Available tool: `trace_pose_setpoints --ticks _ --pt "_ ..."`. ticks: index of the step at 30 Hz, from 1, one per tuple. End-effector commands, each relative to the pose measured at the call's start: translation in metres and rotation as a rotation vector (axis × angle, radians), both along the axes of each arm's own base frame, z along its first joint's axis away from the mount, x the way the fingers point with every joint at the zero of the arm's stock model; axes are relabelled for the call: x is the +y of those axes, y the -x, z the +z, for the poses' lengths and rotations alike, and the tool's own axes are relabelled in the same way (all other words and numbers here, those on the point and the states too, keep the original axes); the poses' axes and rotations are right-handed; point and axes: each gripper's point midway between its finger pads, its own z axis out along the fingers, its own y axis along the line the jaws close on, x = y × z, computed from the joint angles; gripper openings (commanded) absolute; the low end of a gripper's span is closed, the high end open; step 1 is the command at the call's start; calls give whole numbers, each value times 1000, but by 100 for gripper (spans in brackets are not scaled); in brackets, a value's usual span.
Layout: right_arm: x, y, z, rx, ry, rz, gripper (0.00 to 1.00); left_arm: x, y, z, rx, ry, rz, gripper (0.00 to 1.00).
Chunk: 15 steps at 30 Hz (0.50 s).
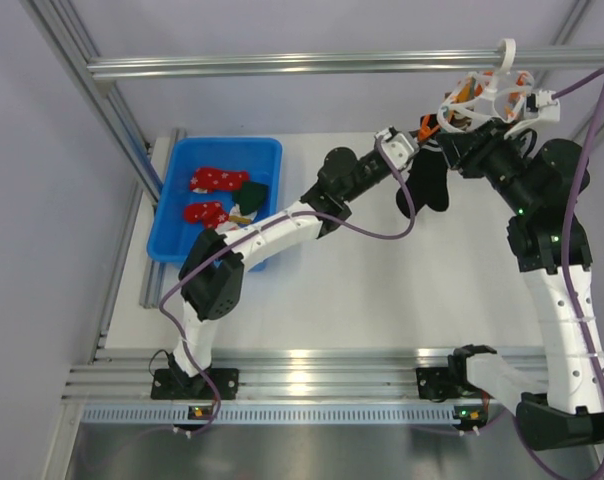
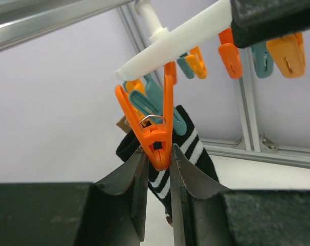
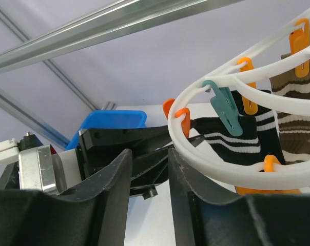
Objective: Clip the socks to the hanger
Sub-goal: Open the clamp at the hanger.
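The white ring hanger [image 1: 487,95] hangs by its hook from the top rail, with orange and teal pegs under it. My left gripper [image 2: 158,151] is shut on an orange peg [image 2: 156,128], squeezing its lower end from both sides. In the top view the left gripper [image 1: 414,143] sits just left of the hanger. My right gripper [image 3: 149,154] is open with nothing between its fingers, and the hanger's ring [image 3: 216,159] runs against its right finger. Red socks [image 1: 218,179] and a dark green sock [image 1: 254,192] lie in the blue bin [image 1: 227,143].
A black sock with white stripes [image 3: 237,136] hangs from a teal peg [image 3: 224,105], just behind the orange peg. A brown-and-cream striped sock [image 3: 298,107] hangs at the right. The metal rail [image 1: 282,65] crosses above, and frame posts stand at the left and right.
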Motion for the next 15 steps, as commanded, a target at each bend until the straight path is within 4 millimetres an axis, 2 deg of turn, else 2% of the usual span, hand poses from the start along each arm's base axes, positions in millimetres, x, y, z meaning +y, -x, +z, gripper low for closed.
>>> trace_pose_setpoints --ticks 1,4,5,9,11,15 --pt "-4 7 17 -57 -14 -13 33 19 7 38 -82 65 59 0" --pt "-7 12 13 -42 -41 -34 37 22 5 40 -96 78 86 0" --pt "-6 14 12 -31 -74 -31 44 23 7 42 -127 81 101 0" --pt "-2 13 12 -41 -154 -12 62 22 14 41 -218 60 156 0" --pt "-1 5 5 -6 -197 -22 66 21 17 38 -250 42 170 0" --pt "-3 -12 -7 63 -257 -61 67 21 20 39 -306 35 208 0"
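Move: The orange clamp on the hanger rim is already pinched at its lower end by the left fingers, its middle about 2 cm right, 1 cm ahead and 2 cm above that hand. From the right hand it is some 4 cm ahead, 5 cm left and 1 cm higher. From the right hand, the teal clamp lies roughly 8 cm ahead and 3 cm left, about as high; the black sock hangs some 6 cm ahead, 4 cm left and 10 cm lower. Right fingers spread as that hand sinks about 1.5 cm, rolling 10 degrees; left still pinches the orange clamp. ##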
